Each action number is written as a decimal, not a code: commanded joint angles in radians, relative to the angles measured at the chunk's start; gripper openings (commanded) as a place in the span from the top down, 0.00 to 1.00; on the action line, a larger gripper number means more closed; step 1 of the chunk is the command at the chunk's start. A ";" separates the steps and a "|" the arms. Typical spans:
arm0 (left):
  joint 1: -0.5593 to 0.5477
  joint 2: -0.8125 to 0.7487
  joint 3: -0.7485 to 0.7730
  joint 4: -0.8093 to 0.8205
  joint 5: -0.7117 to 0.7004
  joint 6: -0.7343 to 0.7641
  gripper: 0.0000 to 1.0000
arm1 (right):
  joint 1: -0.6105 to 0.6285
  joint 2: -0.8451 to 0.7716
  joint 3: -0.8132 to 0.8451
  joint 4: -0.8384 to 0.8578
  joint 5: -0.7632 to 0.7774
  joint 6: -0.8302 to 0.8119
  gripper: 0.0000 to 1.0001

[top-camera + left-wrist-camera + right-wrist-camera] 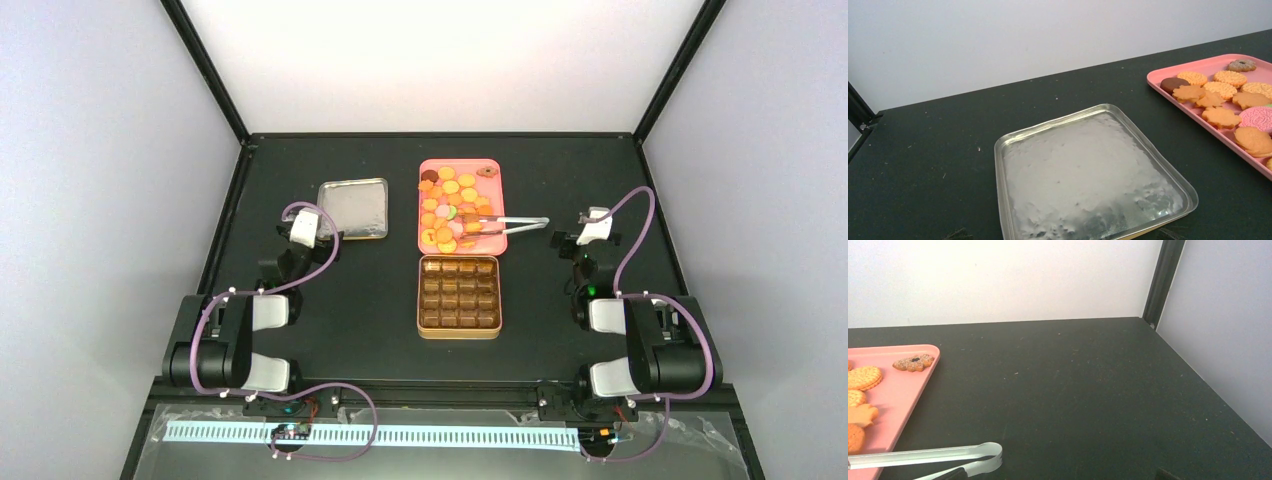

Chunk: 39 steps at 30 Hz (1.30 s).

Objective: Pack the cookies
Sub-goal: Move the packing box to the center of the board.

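Observation:
Many small round cookies, mostly orange-yellow, lie on a pink tray; some show in the left wrist view and the right wrist view. A gold tin with brown compartment cups sits just in front of the tray. Metal tongs lie across the tray's right edge, with their loop end on the table. My left gripper is open and empty at the near edge of a silver lid. My right gripper is open and empty, with one fingertip beside the tongs' loop.
The silver lid lies left of the pink tray. Black frame posts stand at the back corners, and light walls close in the black table on three sides.

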 commanded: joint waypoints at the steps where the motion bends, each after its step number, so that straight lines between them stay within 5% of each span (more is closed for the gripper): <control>1: 0.000 -0.011 0.020 0.029 0.000 -0.008 0.01 | -0.001 -0.005 0.017 0.057 -0.004 -0.006 0.00; 9: 0.000 -0.010 0.021 0.029 0.003 -0.007 0.01 | -0.002 -0.020 0.031 0.045 0.053 0.011 0.00; 12: 0.001 -0.010 0.026 0.030 -0.012 -0.012 0.01 | 0.005 -0.145 0.282 -0.472 0.164 0.089 0.00; 14: 0.002 -0.024 0.044 0.017 -0.029 -0.019 0.01 | 0.006 -0.159 0.484 -0.774 0.082 0.111 0.00; 19: 0.000 -0.105 0.400 -0.673 0.040 0.005 0.01 | -0.002 -0.175 0.656 -1.085 0.052 0.594 0.00; 23: -0.002 -0.052 0.598 -1.038 0.157 0.074 0.01 | 0.000 -0.164 0.634 -1.119 -0.320 0.518 0.00; 30: -0.014 -0.016 0.701 -1.255 0.203 0.111 0.01 | 0.370 -0.195 0.542 -1.394 0.070 0.544 0.15; 39: -0.060 0.009 0.774 -1.400 0.170 0.166 0.01 | 0.522 -0.305 0.386 -1.460 0.068 0.654 0.31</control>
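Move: The packing box, the thing to be moved, has its middle about 24 cm to the right hand's left, 12 cm back and 10 cm below it. The pink cookie tray lies directly beyond the box, roughly 24 cm left of the right hand and 5 cm ahead; the tongs on the tray are some 15 cm left and 2 cm ahead. From the left hand, the box is about 27 cm right and 12 cm back. The packing box is approached by the right hand, which rises some 19 cm and a little forward, then swings about 14 cm left while coming back and down to its right wall near the far corner, tipping about 40 degrees down, with fingers closing partway. The left hand rises about 11 cm, then sinks most of that way again, drifting 4 cm right and tipping 30 degrees down, fingers wide open. ##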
